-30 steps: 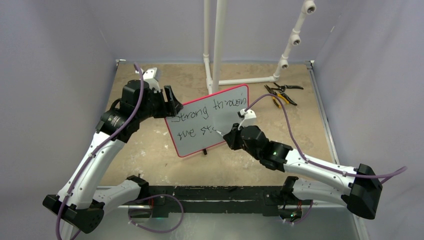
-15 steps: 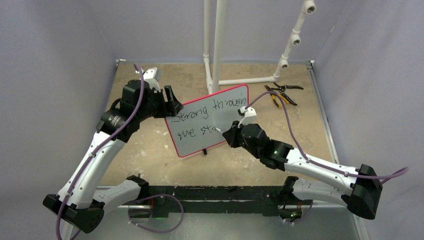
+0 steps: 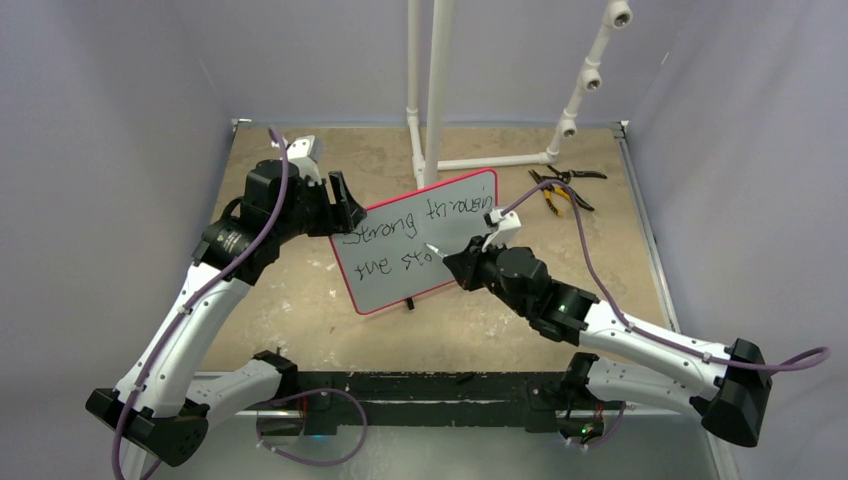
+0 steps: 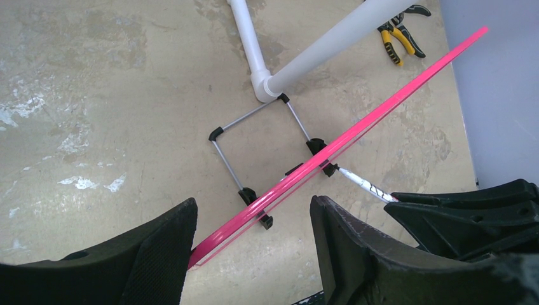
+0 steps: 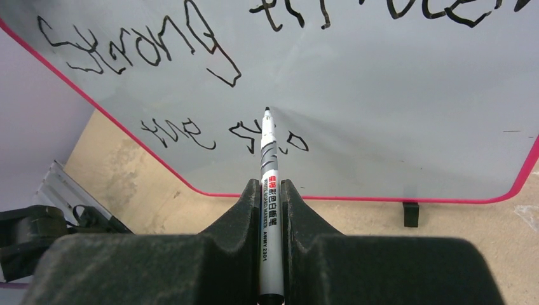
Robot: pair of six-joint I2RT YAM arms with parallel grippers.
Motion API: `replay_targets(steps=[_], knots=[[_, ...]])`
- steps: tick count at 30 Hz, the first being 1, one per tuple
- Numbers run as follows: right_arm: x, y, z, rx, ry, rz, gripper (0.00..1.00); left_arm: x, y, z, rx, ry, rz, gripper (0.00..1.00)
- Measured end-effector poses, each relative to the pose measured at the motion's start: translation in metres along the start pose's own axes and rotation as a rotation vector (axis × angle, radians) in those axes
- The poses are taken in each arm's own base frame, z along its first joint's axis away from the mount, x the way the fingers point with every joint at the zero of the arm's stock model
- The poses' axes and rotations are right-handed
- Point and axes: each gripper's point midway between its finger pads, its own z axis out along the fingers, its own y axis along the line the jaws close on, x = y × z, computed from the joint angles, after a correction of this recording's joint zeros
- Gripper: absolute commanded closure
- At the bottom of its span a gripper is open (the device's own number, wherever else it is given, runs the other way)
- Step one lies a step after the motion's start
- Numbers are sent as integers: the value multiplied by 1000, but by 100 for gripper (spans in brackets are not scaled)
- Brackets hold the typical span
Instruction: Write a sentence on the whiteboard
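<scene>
The whiteboard [image 3: 400, 285] stands tilted on its small feet mid-table, red-edged. The sentence [image 3: 400, 222] reads "Strong through" on top with "the sto" below, also seen in the right wrist view as black handwriting [image 5: 146, 51]. My right gripper [image 5: 270, 185] is shut on a white marker [image 5: 269, 165]. Its tip sits at the board [image 5: 381, 95] just above the letters "sto"; contact cannot be told. My left gripper [image 4: 254, 206] is open, its fingers straddling the board's pink top edge [image 4: 381, 105], which lies against the left finger.
A white pipe frame [image 3: 435, 90] rises behind the board. Yellow-handled pliers [image 3: 560, 190] lie at the back right. A wire stand [image 4: 254, 127] props the board from behind. Grey walls close in on both sides.
My right gripper has shifted up with the marker, and an "o" now follows "st" on the second line. The left arm has not moved.
</scene>
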Motion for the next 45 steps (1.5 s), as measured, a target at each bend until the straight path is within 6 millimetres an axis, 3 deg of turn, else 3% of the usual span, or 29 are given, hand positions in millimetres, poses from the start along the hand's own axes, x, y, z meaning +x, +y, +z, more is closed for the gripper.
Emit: replay_targets(steps=[12,30,45], knots=[[26,-14,11,73,80,-13,100,0,1,0,-3,0,0,35],[21,-27,4,151,57,31,100,2,2,4,-9,9,0,35],[39,-36,6,182,119,15,100,2,2,6,-12,14,-1,35]])
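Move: The right hand already grips the marker; the whiteboard spot for the next letter, at its tip, lies about 5 cm ahead of that hand, 4 cm left and 1 cm lower. The last written letter is some 4 cm ahead, 5 cm left and 4 cm below the hand; the word "Strong" some 7 cm ahead, 14 cm left, slightly higher. From the left hand the spot is about 13 cm right, 5 cm back and 8 cm lower. The right hand's marker strokes down the whiteboard about 3 cm, eases right, then draws down another 2 cm. ##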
